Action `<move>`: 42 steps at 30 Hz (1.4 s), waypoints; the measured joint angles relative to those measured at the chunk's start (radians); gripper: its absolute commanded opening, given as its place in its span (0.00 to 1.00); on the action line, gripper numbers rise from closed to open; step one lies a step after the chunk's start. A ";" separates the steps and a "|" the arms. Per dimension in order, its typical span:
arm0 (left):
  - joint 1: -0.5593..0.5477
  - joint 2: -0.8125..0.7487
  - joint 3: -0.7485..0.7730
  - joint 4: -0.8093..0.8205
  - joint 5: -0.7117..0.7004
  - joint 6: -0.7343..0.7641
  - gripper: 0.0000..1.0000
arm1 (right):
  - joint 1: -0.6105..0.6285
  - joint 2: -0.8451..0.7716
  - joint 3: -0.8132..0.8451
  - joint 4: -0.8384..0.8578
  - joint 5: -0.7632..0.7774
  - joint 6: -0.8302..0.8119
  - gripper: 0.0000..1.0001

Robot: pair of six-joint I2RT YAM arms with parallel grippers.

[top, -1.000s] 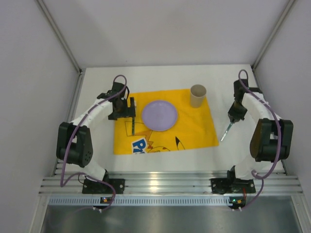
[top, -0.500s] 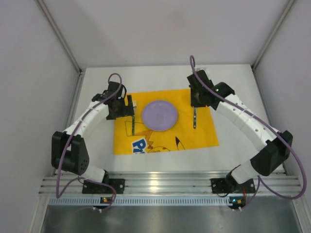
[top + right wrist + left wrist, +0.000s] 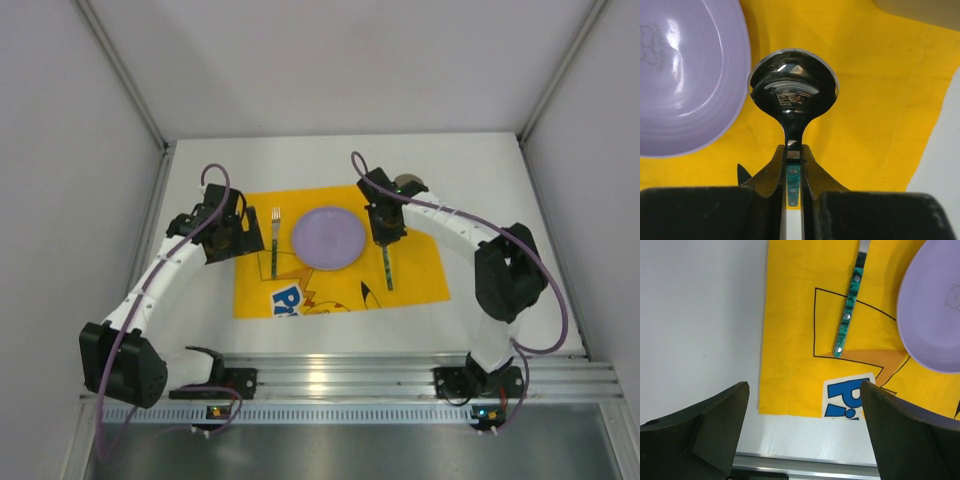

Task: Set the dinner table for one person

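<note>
The white dinner table (image 3: 330, 335) carries a yellow mat (image 3: 410, 265) with a lilac plate (image 3: 328, 238) at its middle. A green-handled fork (image 3: 274, 248) lies on the mat left of the plate; in the left wrist view its handle (image 3: 846, 315) is ahead of me. My left gripper (image 3: 222, 238) stands open and holds nothing at the mat's left edge, left of the fork. My right gripper (image 3: 384, 226) is shut on a spoon (image 3: 387, 268) just right of the plate. The spoon bowl (image 3: 793, 85) hangs over the mat between the plate (image 3: 685, 75) and the mat's right edge.
A tan paper cup (image 3: 408, 183) stands at the mat's far right corner, partly hidden behind my right arm; its base shows as the cup (image 3: 920, 10) in the right wrist view. A ribbed aluminium rail (image 3: 340, 380) runs along the near edge. Grey walls close in three sides.
My right arm has swung left from the table's right side, carrying the spoon over the mat to beside the plate. My left gripper has drawn back left, away from the fork.
</note>
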 measured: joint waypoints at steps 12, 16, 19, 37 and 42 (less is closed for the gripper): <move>0.000 -0.114 -0.066 -0.062 -0.052 -0.022 0.98 | 0.000 0.123 -0.006 0.055 -0.016 -0.005 0.66; 0.000 -0.113 -0.066 -0.062 -0.052 -0.022 0.98 | 0.000 0.120 0.002 0.048 -0.006 -0.011 0.73; 0.000 -0.098 -0.064 -0.062 -0.051 -0.021 0.98 | 0.001 0.077 0.002 0.034 -0.003 -0.009 0.73; -0.003 0.277 0.276 0.021 0.025 0.014 0.97 | 0.136 -0.938 -0.331 0.018 -0.201 0.060 1.00; -0.009 0.327 0.400 0.047 0.032 0.039 0.98 | 0.136 -1.127 -0.435 -0.064 -0.182 0.118 1.00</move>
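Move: The right hand holds the spoon by its neck, bowl outward. The bare stretch of mat where the spoon goes is nearly under it, its middle roughly 5 cm below, 2 cm back and 1 cm left. The plate is about 15 cm left and 3 cm ahead; the cup stands some 10 cm ahead and 7 cm right. From the left hand, that stretch lies about 36 cm right, 2 cm ahead and 10 cm below. Straight down by about 4.5 cm, the right hand lowers the spoon to the mat beside the plate, opens and lets go. It then climbs steeply and sweeps back some 18 cm and a little right, towards its base, tilting about 35 degrees and opening wide. The left hand, empty and open, eases back 3 cm, then reaches forward about 13 cm, rising. ##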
